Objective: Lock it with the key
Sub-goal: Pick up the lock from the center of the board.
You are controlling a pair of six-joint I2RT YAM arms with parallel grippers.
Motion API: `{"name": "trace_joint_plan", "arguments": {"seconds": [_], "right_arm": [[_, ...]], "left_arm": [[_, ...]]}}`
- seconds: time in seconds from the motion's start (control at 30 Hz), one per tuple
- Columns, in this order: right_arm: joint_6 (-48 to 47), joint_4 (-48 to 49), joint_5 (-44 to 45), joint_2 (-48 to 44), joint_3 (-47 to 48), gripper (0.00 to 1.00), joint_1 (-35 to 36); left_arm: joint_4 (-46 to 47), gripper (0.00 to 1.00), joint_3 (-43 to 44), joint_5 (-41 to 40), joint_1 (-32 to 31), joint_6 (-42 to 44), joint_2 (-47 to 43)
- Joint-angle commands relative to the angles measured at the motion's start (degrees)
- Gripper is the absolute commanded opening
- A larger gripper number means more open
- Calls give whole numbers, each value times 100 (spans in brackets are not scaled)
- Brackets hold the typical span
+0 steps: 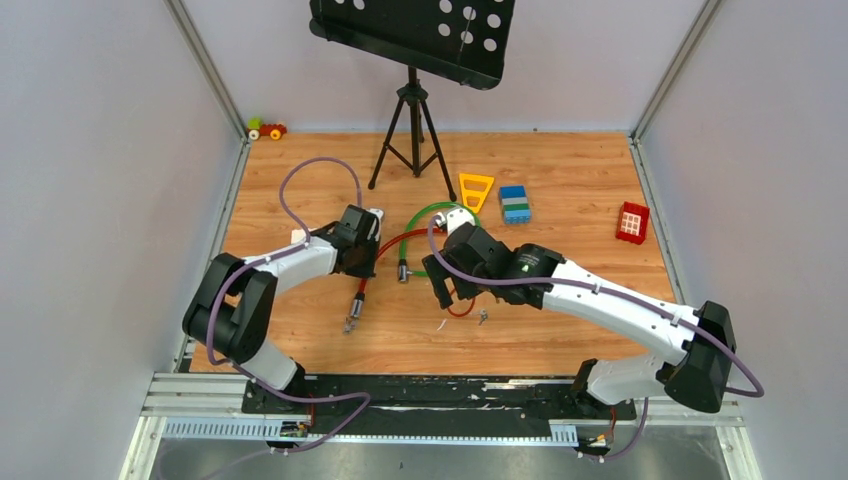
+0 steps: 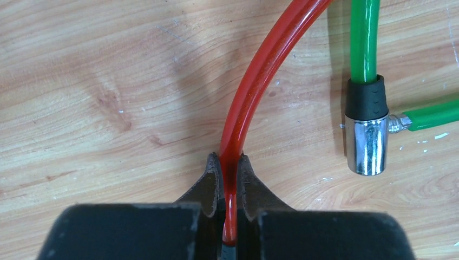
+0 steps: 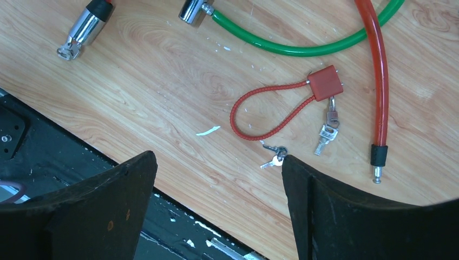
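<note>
My left gripper (image 2: 230, 162) is shut on the red cable (image 2: 254, 81); its jaws pinch the cable low over the wood, seen in the top view at the left gripper (image 1: 358, 255). The red cable's chrome barrel (image 3: 81, 30) and pin end (image 3: 377, 162) lie apart. Beside it runs the green cable (image 2: 364, 38) with its chrome barrel (image 2: 367, 143). The key (image 3: 274, 154), tiny and silvery on a small ring, lies on the table just by the right fingertip. My right gripper (image 3: 216, 157) hovers wide open above the middle of the table. A small red padlock (image 3: 325, 82) has other keys hanging from it.
A music stand tripod (image 1: 410, 120) stands at the back. A yellow triangle (image 1: 476, 190), a blue block (image 1: 515, 203), a red block (image 1: 632, 221) and a toy car (image 1: 266, 129) lie farther out. The black base rail (image 1: 400, 390) borders the near edge.
</note>
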Motion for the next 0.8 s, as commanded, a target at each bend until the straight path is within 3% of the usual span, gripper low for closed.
{"name": "trace_joint_plan", "arguments": {"seconds": [0.0,0.2,0.33,0.53,0.77], "right_arm": [[106,203,348,-276,-43,86,-41],[235,800,380,-633,-351,86,-159],[569,1746,59,-1102,-989,86,-388],[2017,3105,-314,-1480,-1776,86,-881],[3864,5469,-879,-919,-2290,86,-912]], "left_arm": [[-177,0,-353,537,-17,20,-10],[-19,0,-375,755,-216,102,-1283],[104,0,-270,887,-601,328,-2225],[342,0,-198,1475,-767,599,-3250],[624,0,-154,1891,-1021,414,-3417]]}}
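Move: The left fingers are already shut on the red cable just beyond its collar, the red lock's metal cylinder lying about 5 cm back and 2 cm left at table height; the green lock's cylinder is some 7 cm right and 1 cm ahead. From the open right hand, the red cylinder lies roughly 20 cm left, 4 cm ahead and 15 cm below. Some 16 cm below that hand are the small red lock, 8 cm ahead and 2 cm right, and loose keys, 2 cm ahead and 5 cm right. Up goes the left hand, about 15 cm, after a short draw back, keeping its pinch on the red cable while drifting back and right some 6 cm each way and swinging its fingers towards the right hand. The open right hand moves forward and a little up, first edging right, then turning left towards the raised lock as its wrist rolls and its fingers swing up from pointing steeply down. ##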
